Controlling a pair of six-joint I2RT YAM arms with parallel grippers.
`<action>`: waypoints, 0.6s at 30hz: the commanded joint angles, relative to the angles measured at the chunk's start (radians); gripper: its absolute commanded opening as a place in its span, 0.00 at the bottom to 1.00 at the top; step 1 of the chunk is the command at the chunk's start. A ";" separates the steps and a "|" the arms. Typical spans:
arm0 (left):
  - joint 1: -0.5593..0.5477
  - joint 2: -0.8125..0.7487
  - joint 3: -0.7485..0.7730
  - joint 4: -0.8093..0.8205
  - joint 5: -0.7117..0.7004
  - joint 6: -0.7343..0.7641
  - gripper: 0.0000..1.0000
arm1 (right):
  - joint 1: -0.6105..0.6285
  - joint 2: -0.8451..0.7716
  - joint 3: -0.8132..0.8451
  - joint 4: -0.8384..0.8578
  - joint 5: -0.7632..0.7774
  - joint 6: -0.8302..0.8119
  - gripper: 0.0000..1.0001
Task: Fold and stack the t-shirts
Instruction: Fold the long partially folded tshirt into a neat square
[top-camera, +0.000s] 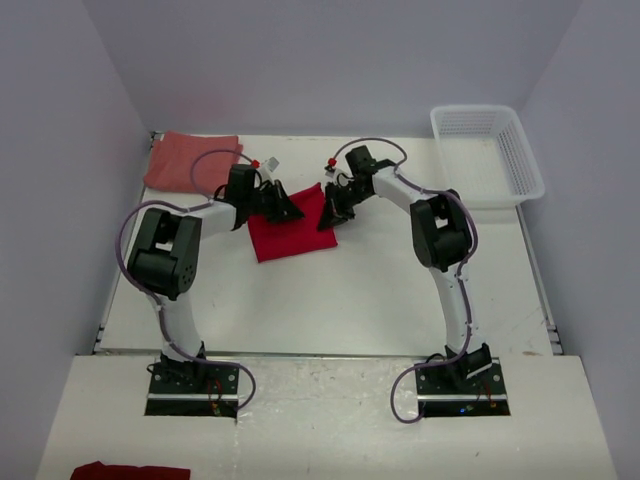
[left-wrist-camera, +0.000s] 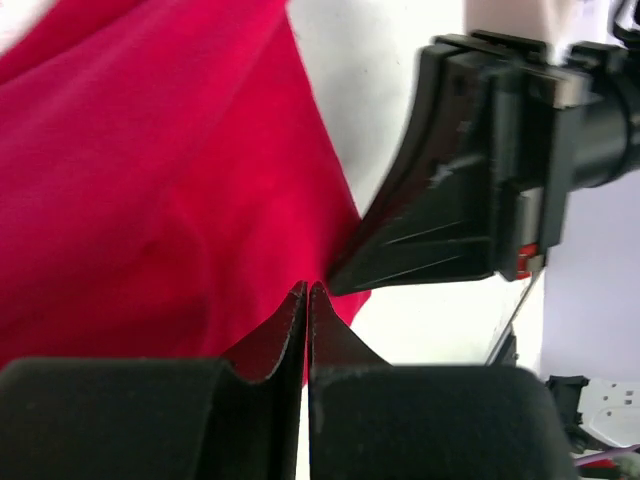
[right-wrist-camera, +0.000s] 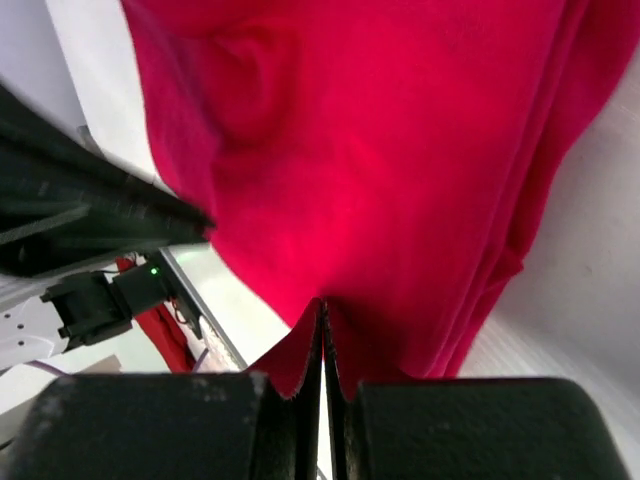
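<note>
The bright red t-shirt lies folded into a rough square at the middle of the table. Both grippers meet over its right half. My left gripper has its jaws pressed together with the tips in the red cloth, near the shirt's middle. My right gripper is also shut, pinching the same shirt close by. In the left wrist view the right gripper's fingers nearly touch my left gripper. The paler salmon t-shirt lies flat at the back left corner.
A white lattice basket stands at the back right corner. Another dark red cloth lies off the table at the bottom left. White walls close in the table on the left, back and right.
</note>
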 joint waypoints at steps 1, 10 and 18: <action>-0.038 -0.062 0.021 -0.015 -0.038 0.062 0.00 | 0.029 0.019 0.080 -0.070 0.015 0.017 0.00; -0.089 0.073 0.113 -0.182 -0.118 0.134 0.00 | 0.052 -0.052 -0.108 0.014 0.135 0.109 0.00; -0.109 0.049 0.074 -0.164 -0.130 0.137 0.00 | 0.056 -0.173 -0.307 0.100 0.300 0.198 0.00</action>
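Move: Below the shut left fingers by some 6 cm lies the folded red t-shirt, its middle about 2 cm back and 2 cm to their left; the folded pink shirt is about 12 cm ahead and 25 cm left. From the right hand the red shirt's middle is roughly 7 cm left, 1 cm ahead and 4 cm down, its near right corner about 4 cm back and 3 cm right, and the white basket some 17 cm ahead and 38 cm right. Sinking about 3.5 cm onto the red shirt's right part, the right hand increasingly drags back towards the base, some 4.5 cm in all, easing right at the end. The left hand first shifts right 2 cm, then drops about 5 cm and presses its tips into the cloth, drawing back slightly. Both stay shut and tip about 10 degrees steeper. ##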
